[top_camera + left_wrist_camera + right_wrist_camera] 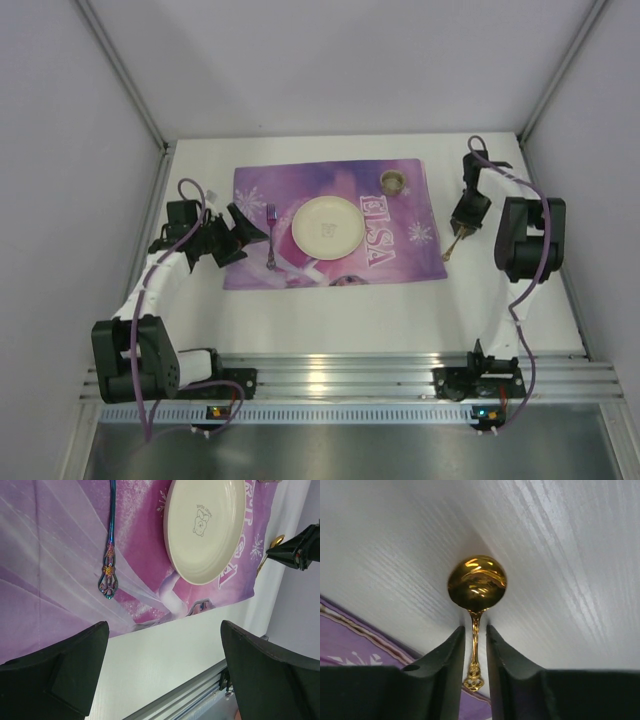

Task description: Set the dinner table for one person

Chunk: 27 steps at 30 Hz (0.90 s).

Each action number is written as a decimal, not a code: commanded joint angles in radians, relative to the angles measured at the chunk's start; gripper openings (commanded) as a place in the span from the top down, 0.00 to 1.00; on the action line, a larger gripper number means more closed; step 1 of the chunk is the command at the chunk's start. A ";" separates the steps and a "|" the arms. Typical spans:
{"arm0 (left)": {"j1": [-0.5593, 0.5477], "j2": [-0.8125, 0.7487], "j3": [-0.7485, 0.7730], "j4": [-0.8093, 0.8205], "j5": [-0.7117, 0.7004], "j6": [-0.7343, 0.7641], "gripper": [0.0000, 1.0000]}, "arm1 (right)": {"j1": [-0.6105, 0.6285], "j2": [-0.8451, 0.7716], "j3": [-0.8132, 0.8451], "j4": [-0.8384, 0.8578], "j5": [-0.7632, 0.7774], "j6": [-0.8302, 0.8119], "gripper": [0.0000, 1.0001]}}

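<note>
The dinner table [330, 320] is a plain white top. A purple ELSA placemat [400, 235] lies on it with a cream plate [326, 226] in the middle, an iridescent fork [270, 235] left of the plate and a small cup [392, 181] at the far right. My left gripper [248, 235] is open and empty just left of the fork; the fork [110, 555] and plate [205, 525] show ahead of it. My right gripper [475, 627] straddles the handle of a gold spoon [476, 582], with a thin gap on each side. The spoon [452, 250] is at the placemat's right edge.
Grey walls enclose the table on three sides. An aluminium rail [350, 375] with both arm bases runs along the near edge. The right gripper's tip [295, 550] shows in the left wrist view beyond the placemat [50, 555]. The placemat's left part lies under the left fingers.
</note>
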 commanded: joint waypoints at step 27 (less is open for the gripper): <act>0.004 -0.016 0.080 -0.060 -0.009 0.051 0.02 | 0.373 -0.241 0.156 -0.043 0.017 -0.127 1.00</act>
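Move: The golden spoon lies on the bare table between my nearly closed right fingers, its middle about 1 cm back, 1 cm left and 1 cm below, bowl end pointing forward. On the mat, the right-hand snowflake is about 10 cm left and 1 cm back; the cup some 16 cm left and 12 cm ahead; the plate about 31 cm left and 1 cm ahead. From my left hand the spoon is roughly 45 cm right, 7 cm ahead and 12 cm lower. I finish shutting my right fingers on the spoon's handle just behind the bowl, ease a couple of centimetres right while still low, then lift it about 11 cm. As it rises I swing it left towards the mat, ending some 9 cm left and 2 cm forward of where I began, turning nearly 20 degrees counter-clockwise and tipping my fingertips forward. ##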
